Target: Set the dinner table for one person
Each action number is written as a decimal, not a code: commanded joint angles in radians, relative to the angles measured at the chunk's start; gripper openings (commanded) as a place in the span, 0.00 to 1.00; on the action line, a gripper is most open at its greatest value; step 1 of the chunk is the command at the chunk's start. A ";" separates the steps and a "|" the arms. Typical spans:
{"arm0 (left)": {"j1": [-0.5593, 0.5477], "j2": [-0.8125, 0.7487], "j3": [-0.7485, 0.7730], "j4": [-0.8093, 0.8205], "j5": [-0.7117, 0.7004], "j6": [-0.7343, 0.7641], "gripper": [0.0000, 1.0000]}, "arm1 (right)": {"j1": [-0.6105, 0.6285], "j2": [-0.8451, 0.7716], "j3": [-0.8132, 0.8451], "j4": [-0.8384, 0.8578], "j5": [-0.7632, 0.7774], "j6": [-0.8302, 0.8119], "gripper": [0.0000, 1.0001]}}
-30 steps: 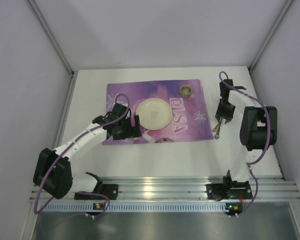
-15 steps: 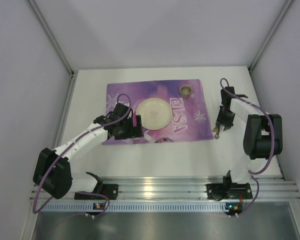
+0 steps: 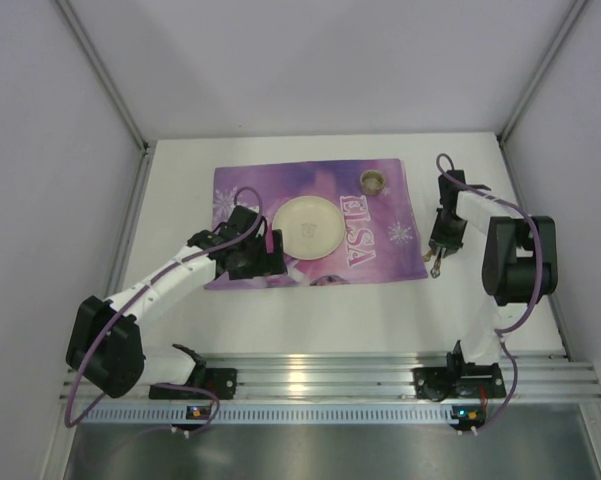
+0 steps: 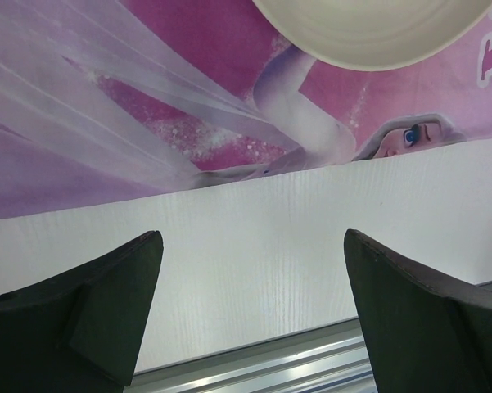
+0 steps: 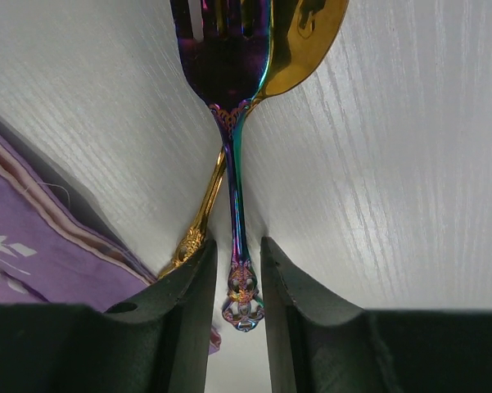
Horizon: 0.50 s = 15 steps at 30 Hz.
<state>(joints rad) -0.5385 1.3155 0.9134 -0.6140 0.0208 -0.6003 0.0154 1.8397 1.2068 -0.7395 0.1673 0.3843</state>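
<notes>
The white dinner table [image 3: 310, 310] carries a purple ELSA placemat [image 3: 250, 190] with a cream plate [image 3: 306, 224] on it. My left gripper [image 3: 270, 255] is open and empty, low over the placemat's near edge beside the plate; the left wrist view [image 4: 254, 246] shows its jaws wide apart over the table [image 4: 311, 205]. An iridescent fork [image 5: 229, 82] and a gold spoon [image 5: 307, 33] lie crossed on the table right of the placemat [image 3: 434, 265]. My right gripper [image 5: 238, 254] is closing around the fork's handle end; in the top view it [image 3: 440, 248] is just above the cutlery.
A small gold-rimmed cup [image 3: 373, 181] stands at the placemat's far right corner. The placemat's edge [image 5: 33, 237] lies just left of my right fingers. The plate's rim [image 4: 368, 33] shows in the left wrist view. Walls enclose the table on three sides; the metal rail [image 3: 330, 385] runs along the near edge.
My right gripper has come down and slightly nearer over the cutlery while its arm's elbow shifted. The left arm has barely moved.
</notes>
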 commanded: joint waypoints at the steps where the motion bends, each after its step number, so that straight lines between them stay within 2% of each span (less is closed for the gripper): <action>1: -0.005 -0.025 0.030 -0.015 -0.044 -0.007 0.97 | 0.003 0.036 0.000 0.035 0.041 -0.012 0.29; 7: -0.006 -0.010 0.042 -0.016 -0.042 -0.009 0.97 | -0.042 0.058 0.002 0.051 0.024 -0.010 0.22; 10: -0.008 0.001 0.054 -0.015 -0.042 -0.003 0.97 | -0.042 0.081 0.020 0.048 0.017 -0.013 0.09; 11: -0.009 0.008 0.059 -0.018 -0.044 -0.003 0.97 | -0.042 0.085 0.025 0.049 0.017 -0.013 0.00; 15: -0.015 0.022 0.088 -0.026 -0.048 0.004 0.97 | -0.042 0.063 0.017 0.058 0.018 -0.016 0.00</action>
<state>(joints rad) -0.5457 1.3289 0.9485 -0.6327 -0.0132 -0.6006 -0.0135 1.8648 1.2377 -0.7464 0.1604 0.3759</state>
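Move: The right hand is low over the table, open fingers astride the fork's handle; the fork's middle is about 5 cm ahead, 1 cm right and 1 cm below. The spoon crosses under the fork, its middle some 6 cm ahead and 2 cm right. The placemat's middle is about 30 cm left and 6 cm ahead, the cup 17 cm left and 16 cm ahead. From the idle left hand the fork lies roughly 40 cm right, 10 cm ahead and 9 cm below. The right hand stays low at table height, its wrist still pointing down, and after a brief hold shuts its part-open fingers almost completely on the fork's handle a few centimetres in from the handle end, leaving the spoon's handle outside the left finger. While they close, the hand eases about 1 cm to the right, away from the placemat, and roughly half a centimetre forward, with no lift. ##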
